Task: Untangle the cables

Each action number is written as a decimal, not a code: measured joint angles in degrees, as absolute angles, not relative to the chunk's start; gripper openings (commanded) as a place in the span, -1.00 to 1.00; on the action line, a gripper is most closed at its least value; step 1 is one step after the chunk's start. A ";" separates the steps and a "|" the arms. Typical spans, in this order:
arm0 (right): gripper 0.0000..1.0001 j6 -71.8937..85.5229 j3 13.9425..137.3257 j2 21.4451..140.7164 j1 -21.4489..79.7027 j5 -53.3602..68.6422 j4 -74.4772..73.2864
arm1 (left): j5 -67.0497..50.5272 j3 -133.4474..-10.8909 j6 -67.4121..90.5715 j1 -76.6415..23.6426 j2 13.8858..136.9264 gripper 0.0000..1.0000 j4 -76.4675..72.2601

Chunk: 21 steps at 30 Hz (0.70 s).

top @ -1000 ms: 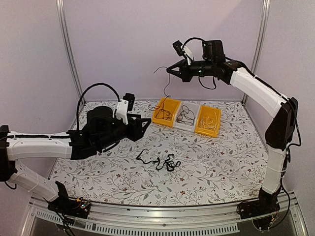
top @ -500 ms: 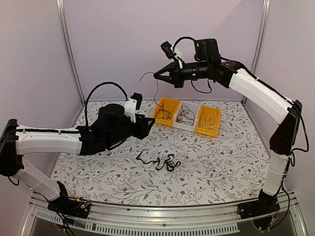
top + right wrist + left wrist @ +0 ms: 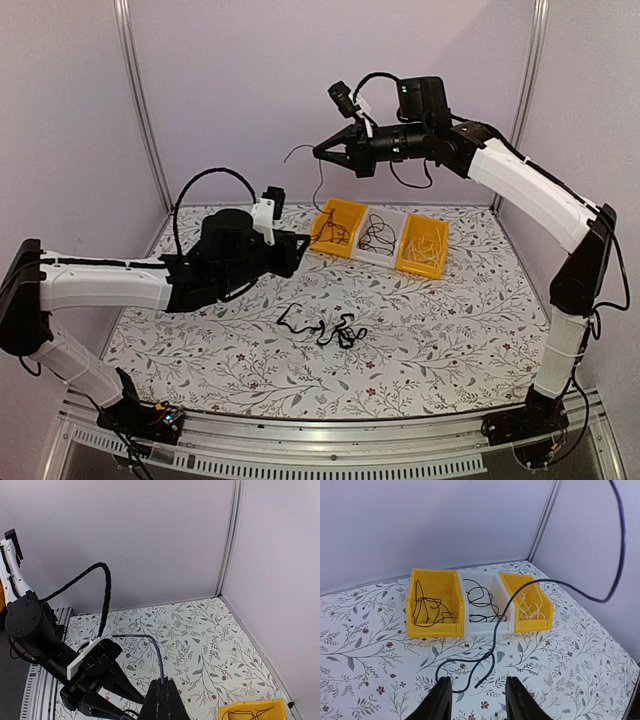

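Observation:
My right gripper (image 3: 319,153) is high above the table's back and shut on one thin dark cable (image 3: 319,190). In the right wrist view the strand (image 3: 160,667) comes out of the closed fingertips (image 3: 162,697). It hangs down in front of the bins. Its curled lower end (image 3: 494,632) dangles between the fingers (image 3: 440,700) of my left gripper (image 3: 477,702), which is open and not touching it. From above, the left gripper (image 3: 303,246) points at the left yellow bin. A small tangle of black cables (image 3: 325,328) lies on the table's middle.
Three bins stand in a row at the back. The left yellow bin (image 3: 350,208) and the white bin (image 3: 382,258) hold black wires. The right yellow bin (image 3: 415,268) holds pale wires. Walls close in on the back and both sides.
The right gripper carried the hanging cable to the left. The left arm reached forward under the cable's end, and its jaws narrowed somewhat.

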State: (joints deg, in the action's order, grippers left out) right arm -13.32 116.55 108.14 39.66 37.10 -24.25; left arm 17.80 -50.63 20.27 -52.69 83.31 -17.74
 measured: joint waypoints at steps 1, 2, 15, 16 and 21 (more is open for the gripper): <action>-1.00 -13.32 116.55 108.14 39.72 37.17 -24.25 | 17.56 -50.63 20.47 -52.40 83.44 -0.24 -17.96; -1.00 -13.32 116.55 108.14 39.75 37.19 -24.27 | 17.19 -50.63 20.86 -52.05 83.64 -0.26 -18.26; -1.00 -13.34 116.55 108.14 39.81 37.21 -24.40 | 11.53 -50.50 22.41 -50.22 85.21 -1.00 -21.30; -1.00 -13.32 116.55 108.14 39.81 37.21 -24.40 | 11.11 -50.30 22.35 -50.13 85.21 -1.00 -21.87; -1.00 -13.34 116.55 108.14 39.81 37.12 -24.40 | 10.66 -48.90 22.76 -49.80 85.17 -1.00 -23.22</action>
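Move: The crossing of the dangling cable hangs almost in the left hand's open fingers, about 1 cm ahead and 1 cm to the right at the same height; from the right hand, which already holds this cable higher up, it is some 17 cm below, 3 cm back and 3 cm left. From the left hand, the left yellow box lies about 28 cm ahead, 8 cm right and 21 cm below, and the loose black cable 6 cm back, 6 cm right and 22 cm below. The left fingers shut from a bit under half open and pinch the hanging cable near its crossing. The hand eases about 1 cm forward onto the cable, then slips slightly right and down while rolling some 5 degrees, left side sinking. The right hand stays in place, keeping its pinch higher up. ##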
